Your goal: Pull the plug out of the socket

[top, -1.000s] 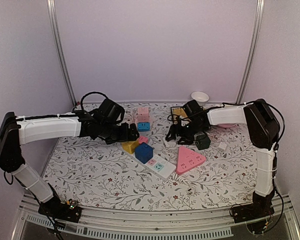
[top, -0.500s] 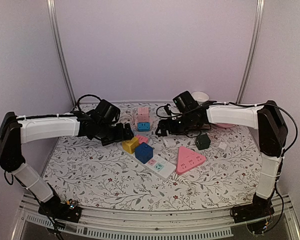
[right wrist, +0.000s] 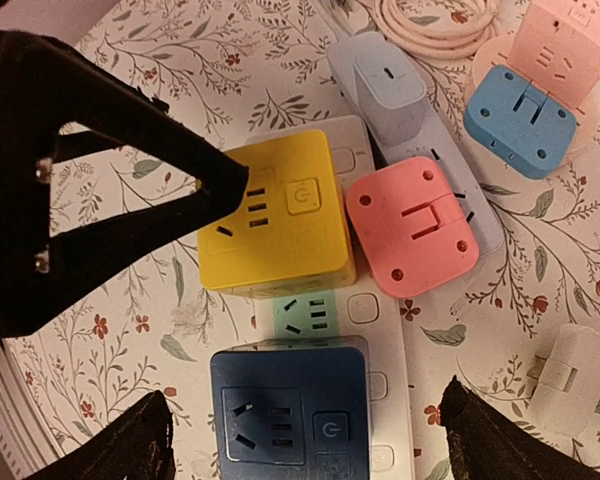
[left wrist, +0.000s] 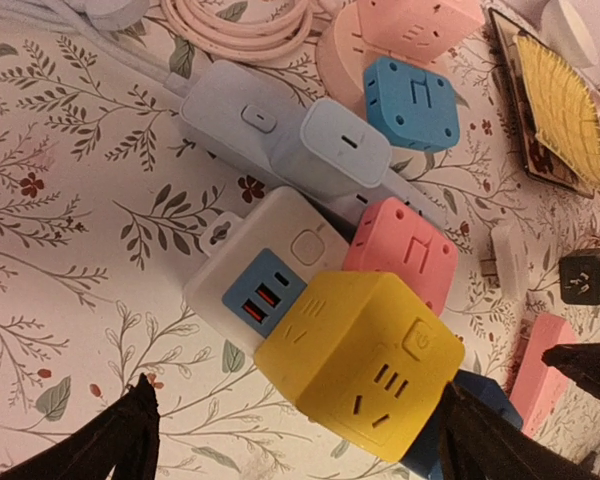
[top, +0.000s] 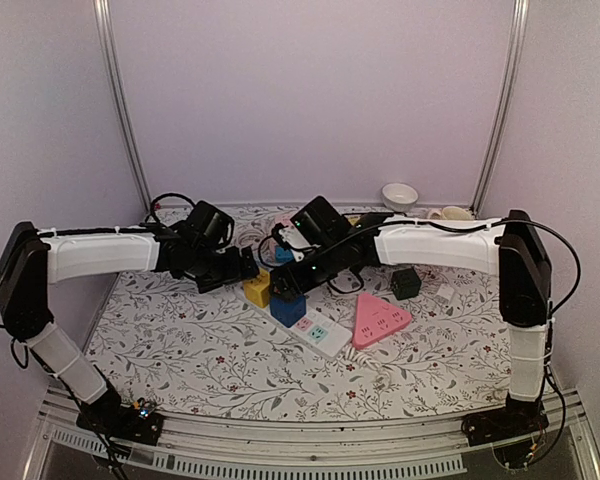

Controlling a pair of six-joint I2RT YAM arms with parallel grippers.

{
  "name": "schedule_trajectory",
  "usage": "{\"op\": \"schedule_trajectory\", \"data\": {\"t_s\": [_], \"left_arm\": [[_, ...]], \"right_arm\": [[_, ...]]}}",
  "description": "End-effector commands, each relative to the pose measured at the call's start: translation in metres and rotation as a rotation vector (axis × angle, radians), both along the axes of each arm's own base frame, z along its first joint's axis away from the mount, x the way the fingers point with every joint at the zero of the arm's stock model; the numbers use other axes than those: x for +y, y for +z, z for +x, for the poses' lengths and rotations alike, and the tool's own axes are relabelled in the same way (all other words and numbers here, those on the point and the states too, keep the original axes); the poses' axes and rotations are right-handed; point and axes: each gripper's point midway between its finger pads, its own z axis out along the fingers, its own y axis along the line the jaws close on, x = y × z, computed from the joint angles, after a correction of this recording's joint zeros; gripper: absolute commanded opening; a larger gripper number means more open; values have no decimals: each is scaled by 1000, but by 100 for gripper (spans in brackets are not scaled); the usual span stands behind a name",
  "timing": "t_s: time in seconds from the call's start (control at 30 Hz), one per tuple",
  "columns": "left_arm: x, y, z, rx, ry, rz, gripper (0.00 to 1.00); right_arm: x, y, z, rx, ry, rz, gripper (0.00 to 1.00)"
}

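A yellow cube plug point(left wrist: 370, 365) and a dark blue cube plug point(right wrist: 290, 410) sit plugged side by side into a white power strip point(right wrist: 385, 330). In the top view the strip point(top: 325, 333) runs diagonally at mid-table, carrying the yellow cube point(top: 259, 291) and the blue cube point(top: 288, 308). My left gripper point(left wrist: 300, 440) is open, its fingers straddling the yellow cube without touching it. My right gripper point(right wrist: 305, 435) is open above the blue cube, one finger on each side. The left gripper point(top: 247, 268) and right gripper point(top: 292, 282) are close together.
A flat pink plug point(right wrist: 410, 240) lies beside the yellow cube. Behind are a grey strip with a white charger point(left wrist: 280, 140), a light blue plug point(left wrist: 412, 102) and coiled cable point(left wrist: 240, 20). A pink triangular socket point(top: 380, 318), black cube point(top: 405, 283) and white bowl point(top: 400, 193) lie right.
My right arm has swung left from the table's right side to above the blue cube, and its jaws have opened wider. The left arm has barely moved.
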Motion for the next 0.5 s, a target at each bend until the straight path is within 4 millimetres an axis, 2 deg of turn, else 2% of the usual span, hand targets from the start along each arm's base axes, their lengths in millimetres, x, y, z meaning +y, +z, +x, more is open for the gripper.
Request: {"op": "schedule_trajectory", "data": {"t_s": [0.0, 0.17, 0.27, 0.47], "left_arm": [[1, -15, -1, 20, -16, 12, 97], [2, -24, -3, 33, -21, 23, 97], [4, -31, -5, 46, -17, 35, 97], [10, -46, -13, 83, -8, 56, 97]], "right_arm": [[3, -26, -3, -42, 22, -139, 94], [9, -45, -8, -63, 44, -221, 91], [12, -48, -11, -66, 53, -230, 85], [13, -45, -12, -73, 50, -228, 59]]}}
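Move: The blue plug lies about 2 cm back and 1 cm left of the right hand, 7 cm below. From that hand, the yellow plug is roughly 2 cm ahead and 7 cm left, the pink plug 4 cm ahead and 1 cm left, and the loose white plug 3 cm ahead and 8 cm right. The left hand has the yellow plug about 1 cm back, 3 cm right and 5 cm below, and the blue one 5 cm back and 9 cm right. Sink the right gripper about 5 cm over the blue plug, easing slightly back and tipping the fingers some 15 degrees nearer to straight down; then start closing them from wide open onto its two sides. Meanwhile lower the open left gripper a couple of centimetres beside the yellow plug without closing it. ##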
